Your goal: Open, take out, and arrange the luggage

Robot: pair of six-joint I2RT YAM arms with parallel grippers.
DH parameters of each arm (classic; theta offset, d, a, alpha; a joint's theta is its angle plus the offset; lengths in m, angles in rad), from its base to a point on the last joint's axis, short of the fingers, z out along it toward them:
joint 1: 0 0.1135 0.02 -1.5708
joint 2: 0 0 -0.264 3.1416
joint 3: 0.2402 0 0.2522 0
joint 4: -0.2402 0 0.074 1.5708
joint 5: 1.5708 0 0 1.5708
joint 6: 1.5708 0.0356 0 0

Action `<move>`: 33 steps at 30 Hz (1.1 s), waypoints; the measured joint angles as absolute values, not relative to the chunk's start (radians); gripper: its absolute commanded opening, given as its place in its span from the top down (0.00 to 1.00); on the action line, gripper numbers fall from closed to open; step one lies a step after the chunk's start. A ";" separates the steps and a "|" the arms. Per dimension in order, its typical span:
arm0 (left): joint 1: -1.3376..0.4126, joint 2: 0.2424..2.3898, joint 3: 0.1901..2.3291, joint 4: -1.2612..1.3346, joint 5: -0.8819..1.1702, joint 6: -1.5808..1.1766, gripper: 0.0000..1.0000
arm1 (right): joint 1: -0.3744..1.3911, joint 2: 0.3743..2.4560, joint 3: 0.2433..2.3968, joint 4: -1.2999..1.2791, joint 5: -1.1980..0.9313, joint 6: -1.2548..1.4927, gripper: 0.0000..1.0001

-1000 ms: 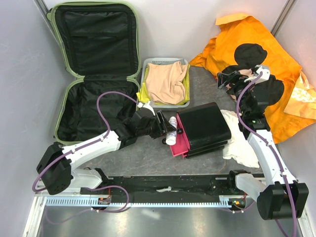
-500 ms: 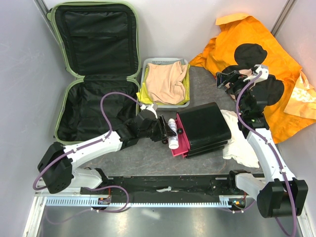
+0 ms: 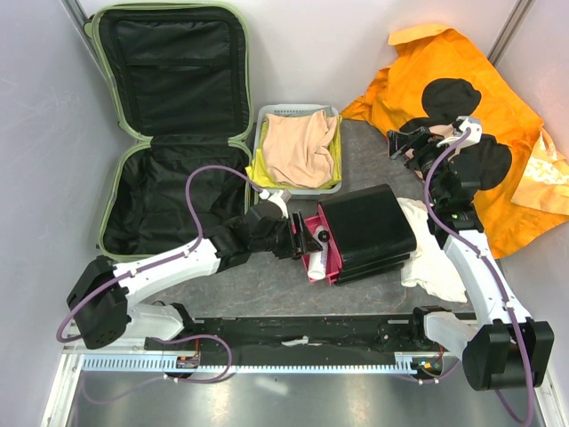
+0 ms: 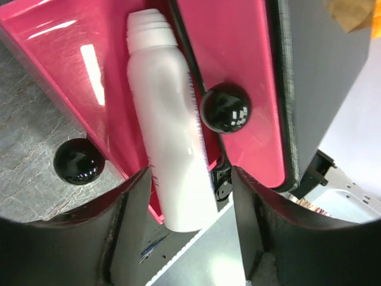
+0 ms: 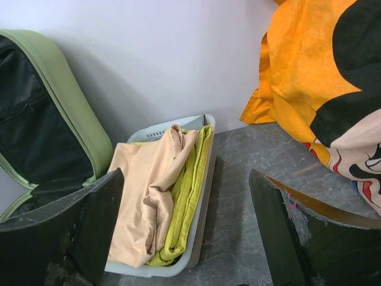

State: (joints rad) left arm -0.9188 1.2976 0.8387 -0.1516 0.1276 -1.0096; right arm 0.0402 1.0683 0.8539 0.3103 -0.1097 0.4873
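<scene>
The luggage point(image 3: 169, 124) lies open at the back left, pale green shell with bare black lining; its edge shows in the right wrist view point(image 5: 65, 101). My left gripper point(image 3: 298, 238) is at the black box's pink drawer point(image 4: 65, 65). A white bottle point(image 4: 169, 119) lies in that drawer between the fingers of the left gripper point(image 4: 190, 179), which is open, with a gap at the right finger. My right gripper point(image 3: 404, 142) hangs open and holds nothing, high at the back right; seen from the wrist, the right gripper point(image 5: 184, 238) faces the basket.
A white basket point(image 3: 293, 108) with beige and yellow-green cloth stands beside the suitcase, its wall in the right wrist view point(image 5: 205, 179). The black box point(image 3: 369, 227) sits mid-table beside a white cloth point(image 3: 427, 249). An orange cloth point(image 3: 462, 80) covers the back right.
My left gripper has moved only slightly at the drawer with the bottle, its opening almost unchanged. The bottle now lies in the pink drawer. The right arm has barely moved.
</scene>
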 measured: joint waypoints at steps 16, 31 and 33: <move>-0.947 1.213 0.839 -0.179 0.113 -0.881 0.53 | 0.040 1.079 0.850 0.329 -0.120 0.502 0.06; -1.062 1.067 0.705 -0.130 0.173 -0.878 0.59 | 0.040 1.090 0.841 0.352 -0.132 0.526 0.07; -1.082 1.105 0.706 -0.096 0.189 -0.872 0.60 | 0.040 1.096 0.840 0.358 -0.136 0.532 0.07</move>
State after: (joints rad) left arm -1.0821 1.1049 0.7059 -0.0963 0.1886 -0.8722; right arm 0.0402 1.0962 0.8402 0.3580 -0.1364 0.5316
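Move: The bottle lies in the open pink drawer just under the left hand's spread fingers, its middle about 3 cm to the right, 1 cm back and 5 cm below. A black knob stands about 4 cm right and 2 cm ahead of the hand. The black drawer box is some 14 cm right and 2 cm ahead, the laundry basket roughly 23 cm ahead and 3 cm left. From the idle right hand, the bottle is some 26 cm back, 16 cm left, far below. Left hand lifts about 2 cm, then draws back 8 cm towards the bottle's near end, turning clockwise, fingers narrowing. ##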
